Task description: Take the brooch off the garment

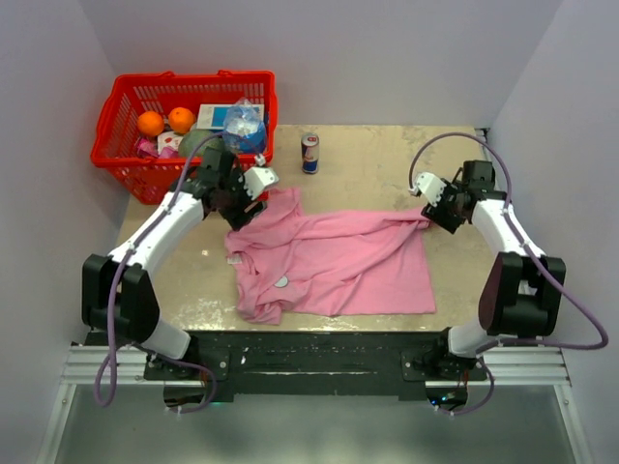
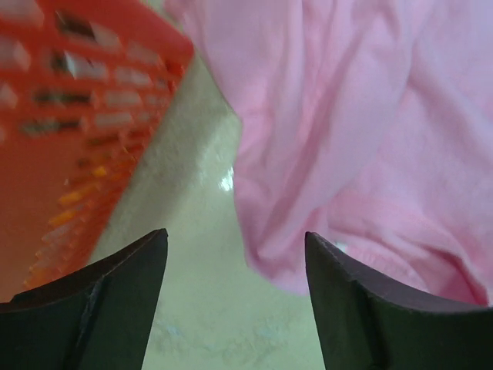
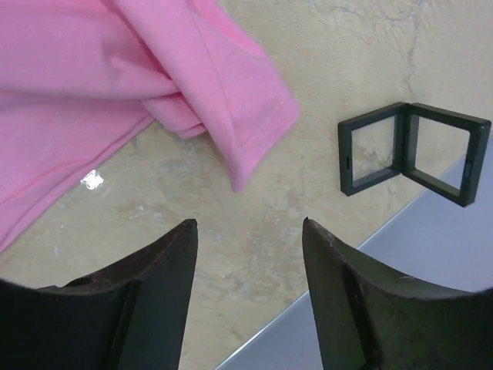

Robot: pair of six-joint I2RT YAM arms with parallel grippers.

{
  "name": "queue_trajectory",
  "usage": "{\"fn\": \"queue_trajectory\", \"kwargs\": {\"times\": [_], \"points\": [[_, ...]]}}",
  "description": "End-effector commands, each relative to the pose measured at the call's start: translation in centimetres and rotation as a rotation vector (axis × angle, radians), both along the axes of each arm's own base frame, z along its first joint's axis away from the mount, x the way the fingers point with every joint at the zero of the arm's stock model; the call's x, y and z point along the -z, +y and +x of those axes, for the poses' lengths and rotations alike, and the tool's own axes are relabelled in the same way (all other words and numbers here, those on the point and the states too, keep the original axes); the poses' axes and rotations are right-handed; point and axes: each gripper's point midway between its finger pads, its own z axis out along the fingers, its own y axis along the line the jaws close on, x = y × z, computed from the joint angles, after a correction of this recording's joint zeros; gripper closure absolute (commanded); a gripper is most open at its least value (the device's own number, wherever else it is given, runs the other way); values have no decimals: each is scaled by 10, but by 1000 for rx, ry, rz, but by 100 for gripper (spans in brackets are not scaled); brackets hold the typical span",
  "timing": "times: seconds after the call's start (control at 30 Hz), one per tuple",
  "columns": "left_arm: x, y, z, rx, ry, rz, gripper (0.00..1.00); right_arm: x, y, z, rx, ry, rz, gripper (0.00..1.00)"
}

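Observation:
The pink garment (image 1: 358, 261) lies spread and wrinkled across the middle of the table. The brooch (image 1: 281, 282), a tiny whitish disc, sits on its lower left part. My left gripper (image 1: 247, 208) is open above the garment's upper left corner. In the left wrist view, a fold of the garment (image 2: 370, 116) hangs just inside the right finger of the left gripper (image 2: 236, 233). My right gripper (image 1: 432, 215) is open at the garment's right sleeve tip. In the right wrist view the sleeve (image 3: 77, 69) ends a little beyond the right gripper (image 3: 249, 222), with bare table between the fingers. Neither wrist view shows the brooch.
A red basket (image 1: 126, 159) with oranges and a plastic bottle stands at the back left, close to my left arm, and shows again as the basket (image 2: 69, 131). A drink can (image 1: 309, 153) stands behind the garment. A black hinged double frame sits near the table's right edge.

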Motion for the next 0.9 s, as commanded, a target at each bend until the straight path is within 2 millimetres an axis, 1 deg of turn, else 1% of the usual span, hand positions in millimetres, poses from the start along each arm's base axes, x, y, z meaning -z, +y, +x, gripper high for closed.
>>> {"fn": "queue_trajectory", "kwargs": {"times": [0.0,0.03,0.07,0.1,0.13,0.17,0.23,0.3,0.33,0.37,0.4,0.43,0.5,0.53,0.63,0.7,0.73,0.77,0.83,0.87], "points": [[-48,-59,51,47,-158,-121,24,-32,5,37,23,-114,71,39],[-32,-64,56,36,-130,-101,23,-23,6,40,21,-92,81,39],[-27,-67,61,8,-121,-115,23,-23,9,46,5,-94,93,39],[-21,-69,64,-3,-104,-120,23,-19,11,48,-6,-79,98,38],[-3,-71,64,-6,-58,-113,24,-15,12,47,-27,-56,96,38],[4,-71,63,-12,-36,-113,24,-5,12,46,-64,-14,84,38],[23,-72,61,-16,4,-107,24,2,11,42,-103,18,54,38],[31,-73,62,-20,16,-106,24,9,4,38,-159,36,-13,37],[36,-74,63,-24,24,-106,25,12,4,35,-182,47,-28,37],[34,-75,67,-30,15,-113,24,18,2,32,-201,64,-50,37],[36,-76,69,-30,17,-111,24,21,-1,30,-201,74,-67,37],[40,-77,70,-34,22,-102,24,26,-1,26,-209,98,-67,37],[41,-76,74,-43,12,-84,24,33,-1,22,-222,123,-70,37],[42,-76,74,-41,12,-74,24,33,-4,27,-216,106,-85,37],[43,-72,72,-45,6,-50,26,42,-8,31,-189,93,-104,38],[46,-66,64,-35,23,-24,26,46,-9,32,-194,105,-107,39],[39,-62,61,-26,10,-17,26,49,-10,32,-191,111,-106,40],[44,-57,52,-23,32,-4,26,51,-9,33,-198,116,-104,41],[37,-47,41,-27,50,3,26,55,-9,31,-203,130,-102,41],[38,-43,35,-30,66,7,26,56,-8,31,-201,129,-96,42]]}}
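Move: The left hand's aim, the upper-left fold of the pink garment, lies about 6 cm ahead, 7 cm to its right and 9 cm below. From that hand the brooch is some 15 cm back and 10 cm right, the red basket 20 cm ahead and 20 cm left, the can 21 cm ahead and 15 cm right. The garment's upper-right corner is about 4 cm ahead of the right hand, 1 cm left and 7 cm below; the black frame stands 13 cm ahead and 13 cm right of that hand. Both open hands close in on the garment, left arcing right-forward then down 6 cm, right sinking 5 cm, edging forward. ##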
